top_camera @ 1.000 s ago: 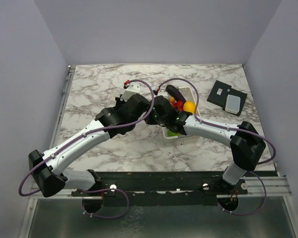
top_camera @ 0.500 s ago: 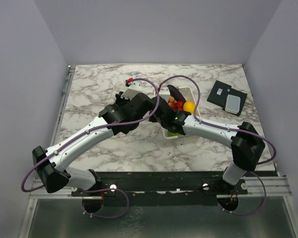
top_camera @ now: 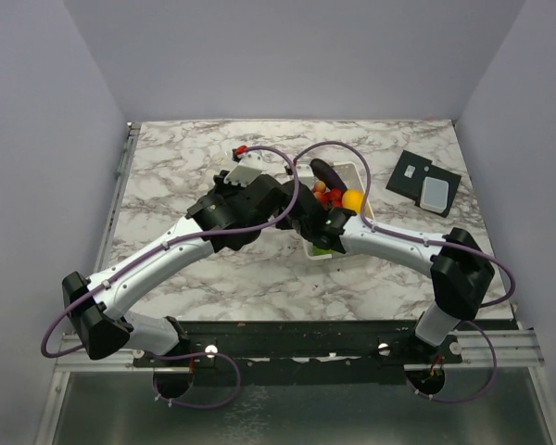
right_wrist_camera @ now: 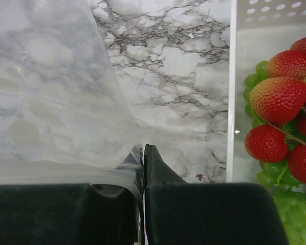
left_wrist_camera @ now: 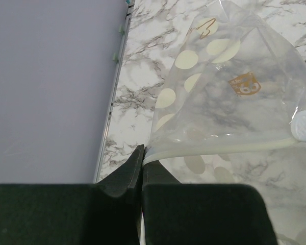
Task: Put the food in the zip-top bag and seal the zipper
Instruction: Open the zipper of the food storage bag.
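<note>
The zip-top bag (left_wrist_camera: 219, 87) is clear with pale dots, and it hangs stretched between my two grippers over the marble. My left gripper (left_wrist_camera: 143, 153) is shut on one end of the zipper (left_wrist_camera: 219, 148), the whitish strip along the bag's mouth. My right gripper (right_wrist_camera: 144, 150) is shut on the bag's film (right_wrist_camera: 51, 92) at the other side. The food lies in a white basket (right_wrist_camera: 232, 102) just right of it: red strawberries (right_wrist_camera: 275, 97), green grapes (right_wrist_camera: 255, 81), a dark eggplant (top_camera: 329, 171) and an orange piece (top_camera: 353, 197). From above, the bag (top_camera: 246, 173) shows left of the basket.
A black pad with a pale rectangular object (top_camera: 424, 183) lies at the far right of the table. A metal rail (top_camera: 120, 185) runs along the table's left edge, next to the purple wall. Both arms meet close together at mid-table.
My left arm has swung a little farther, carrying its end of the bag. The right gripper has edged along with it beside the basket.
</note>
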Robot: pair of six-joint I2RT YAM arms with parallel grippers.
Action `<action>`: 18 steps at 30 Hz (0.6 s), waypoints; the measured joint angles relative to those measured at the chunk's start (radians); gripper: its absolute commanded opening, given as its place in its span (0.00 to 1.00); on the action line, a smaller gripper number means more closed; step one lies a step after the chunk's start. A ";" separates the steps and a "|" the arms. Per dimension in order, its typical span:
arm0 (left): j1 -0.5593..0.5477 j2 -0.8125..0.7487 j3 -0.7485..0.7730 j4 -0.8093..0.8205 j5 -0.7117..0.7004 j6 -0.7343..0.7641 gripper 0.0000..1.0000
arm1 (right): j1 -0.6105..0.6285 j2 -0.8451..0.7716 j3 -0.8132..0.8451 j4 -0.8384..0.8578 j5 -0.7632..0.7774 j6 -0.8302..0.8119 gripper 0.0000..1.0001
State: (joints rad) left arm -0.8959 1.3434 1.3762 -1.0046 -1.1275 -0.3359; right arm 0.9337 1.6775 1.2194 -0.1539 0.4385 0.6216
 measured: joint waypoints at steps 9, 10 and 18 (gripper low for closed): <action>0.005 0.000 0.000 0.000 -0.010 0.000 0.00 | -0.006 -0.003 -0.008 0.040 -0.126 -0.024 0.37; 0.005 0.000 0.000 0.000 -0.011 0.000 0.00 | -0.006 -0.003 -0.008 0.044 -0.141 -0.026 0.40; 0.005 0.014 -0.010 0.000 -0.011 0.000 0.00 | -0.006 -0.028 -0.008 0.075 -0.228 -0.024 0.54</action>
State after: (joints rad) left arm -0.8913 1.3579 1.3659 -1.0046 -1.1385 -0.3355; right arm 0.9276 1.6497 1.2114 -0.0788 0.2104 0.5976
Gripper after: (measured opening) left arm 0.003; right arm 0.498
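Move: The right hand starts on the bag's mouth edge; the slider is about 4 cm to its left, 3 cm ahead and 7 cm higher. The food basket's middle is roughly 15 cm to the right hand's right, 2 cm ahead and 11 cm below. From the left hand, pinching the mouth's other end, the slider lies some 10 cm right, 7 cm ahead and 5 cm lower. Right fingers open halfway, releasing the rim, easing about 3 cm left, back and up; left hand keeps pinching. ##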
